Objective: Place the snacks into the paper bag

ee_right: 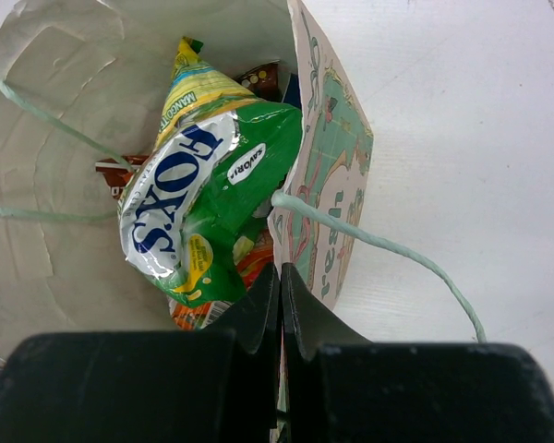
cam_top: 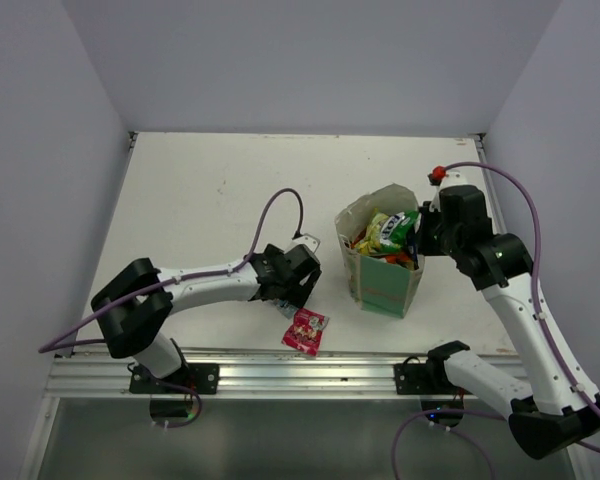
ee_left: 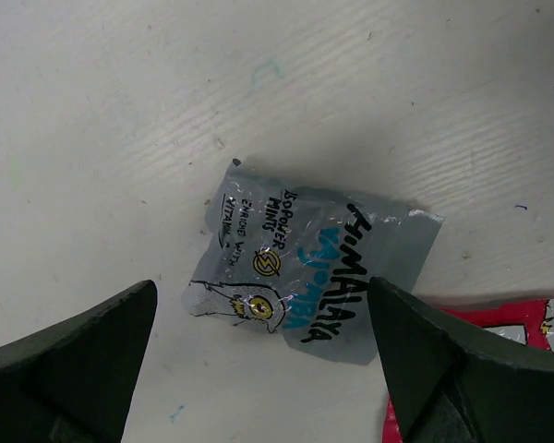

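A silvery snack packet (ee_left: pixel 314 258) with black and blue print lies flat on the white table. My left gripper (ee_left: pixel 263 305) hangs open just above it, one finger on each side, not touching it. A red-pink packet (cam_top: pixel 305 331) lies on the table beside it, close to the near edge, and its corner (ee_left: pixel 508 323) shows by the right finger. The paper bag (cam_top: pixel 385 290) stands upright with several snacks inside, a green-and-white packet (ee_right: pixel 222 175) on top. My right gripper (ee_right: pixel 280 272) is shut on the bag's printed side wall (ee_right: pixel 328 185) at the rim.
A thin pale string handle (ee_right: pixel 388 249) loops off the bag's outer side over the table. A metal rail (cam_top: pixel 280 375) runs along the table's near edge, behind the arm bases. Grey walls close in the table on the left, back and right.
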Motion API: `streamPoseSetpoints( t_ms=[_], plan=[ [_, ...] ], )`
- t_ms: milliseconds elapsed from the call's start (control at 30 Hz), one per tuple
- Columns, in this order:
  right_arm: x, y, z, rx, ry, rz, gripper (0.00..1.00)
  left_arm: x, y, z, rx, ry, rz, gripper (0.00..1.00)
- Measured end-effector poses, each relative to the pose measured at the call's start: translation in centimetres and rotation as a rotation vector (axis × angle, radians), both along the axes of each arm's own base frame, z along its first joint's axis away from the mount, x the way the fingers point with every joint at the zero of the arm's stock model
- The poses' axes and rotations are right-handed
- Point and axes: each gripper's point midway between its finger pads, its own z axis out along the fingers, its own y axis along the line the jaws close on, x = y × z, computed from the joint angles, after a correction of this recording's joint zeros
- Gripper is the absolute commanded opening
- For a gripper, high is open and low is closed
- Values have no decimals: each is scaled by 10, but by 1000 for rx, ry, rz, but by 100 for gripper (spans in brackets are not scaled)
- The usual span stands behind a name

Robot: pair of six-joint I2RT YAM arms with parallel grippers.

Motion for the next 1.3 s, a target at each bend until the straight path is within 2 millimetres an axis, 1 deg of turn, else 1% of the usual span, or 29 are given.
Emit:
streamPoseSetpoints(
  t_ms=[67,200,267,367,433,467,500,533,567,600,633,667,700,833,900,967,1000,1033,1067,1133,1233,1300],
  plan=[
    [0,-1,0,-4,-2,-5,0,-4,4,-4,11,16,4,100],
    [-2,-3,1,-8,-4,-11,0,2,-6,1,-46,-11,9,100],
    [-3,-4,1,-8,-4,-11,0,0,-9,-4,-68,-9,1,100],
    [-3,-4,1,-9,-2,-11,0,-7,-6,-15,-69,19,-11,100],
    [-3,-4,1,-9,-2,-11,0,-11,-5,-21,-64,38,-17,95],
    [-3,-4,1,-9,-2,-11,0,-12,-6,-24,-66,45,-20,90],
    [-3,-4,1,-9,-2,-11,0,-12,-7,-26,-67,52,-22,70],
    [-3,-4,1,-9,-2,-11,0,-13,-8,-28,-70,57,-18,61],
    [-3,-4,1,-9,-2,-11,0,-13,-8,-29,-68,58,-19,49],
    [-3,-4,1,-9,-2,-11,0,-13,-9,-29,-72,58,-17,41],
    [-4,-4,1,-9,-2,-11,0,-12,-9,-29,-73,57,-19,31],
    [-4,-4,1,-9,-2,-11,0,-12,-10,-30,-77,59,-18,18],
    [-4,-4,1,-9,-2,-11,0,-12,-11,-30,-79,59,-21,0],
    [-4,-4,1,-9,-1,-11,0,-8,-16,-25,-92,47,-22,0],
    [-4,-4,1,-9,-1,-11,0,-8,-14,-24,-80,44,-16,0],
    [-4,-4,1,-10,0,-11,0,-6,-8,-16,-56,32,-3,0],
    [-4,-4,0,-10,1,-12,0,-3,-7,-7,-55,15,3,0],
    [-4,-4,0,-11,1,-12,0,1,-8,9,-73,-15,11,0],
    [-4,-5,0,-11,1,-13,0,6,-11,32,-102,-55,14,0],
    [-5,-5,1,-13,-1,-14,0,20,-25,91,-217,-166,20,0],
    [-5,-6,1,-15,0,-16,0,38,-49,217,-468,-374,10,0],
    [-5,-6,1,-14,0,-17,0,42,-60,291,-624,-488,-15,0]
  ],
)
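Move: The silver mint packet lies flat on the table, roughly 4 cm under the open left fingers and about 1 cm to their right. From the left hand, the pink packet is some 8 cm back and 5 cm right, and the paper bag stands about 4 cm ahead and 19 cm right, its middle 7 cm higher. The right hand, still on the bag's rim, has the silver packet about 25 cm to its left, 2 cm back and 24 cm below. Lower the left gripper about 3 cm, easing slightly back, and shut the wide-open fingers to pinch the silver mint packet. Then lift it fast, some 32 cm straight up, bearing forward and right towards the bag while the fingers swing up to point forward and right at its mouth. Keep the right gripper still, pinching the bag's rim. ##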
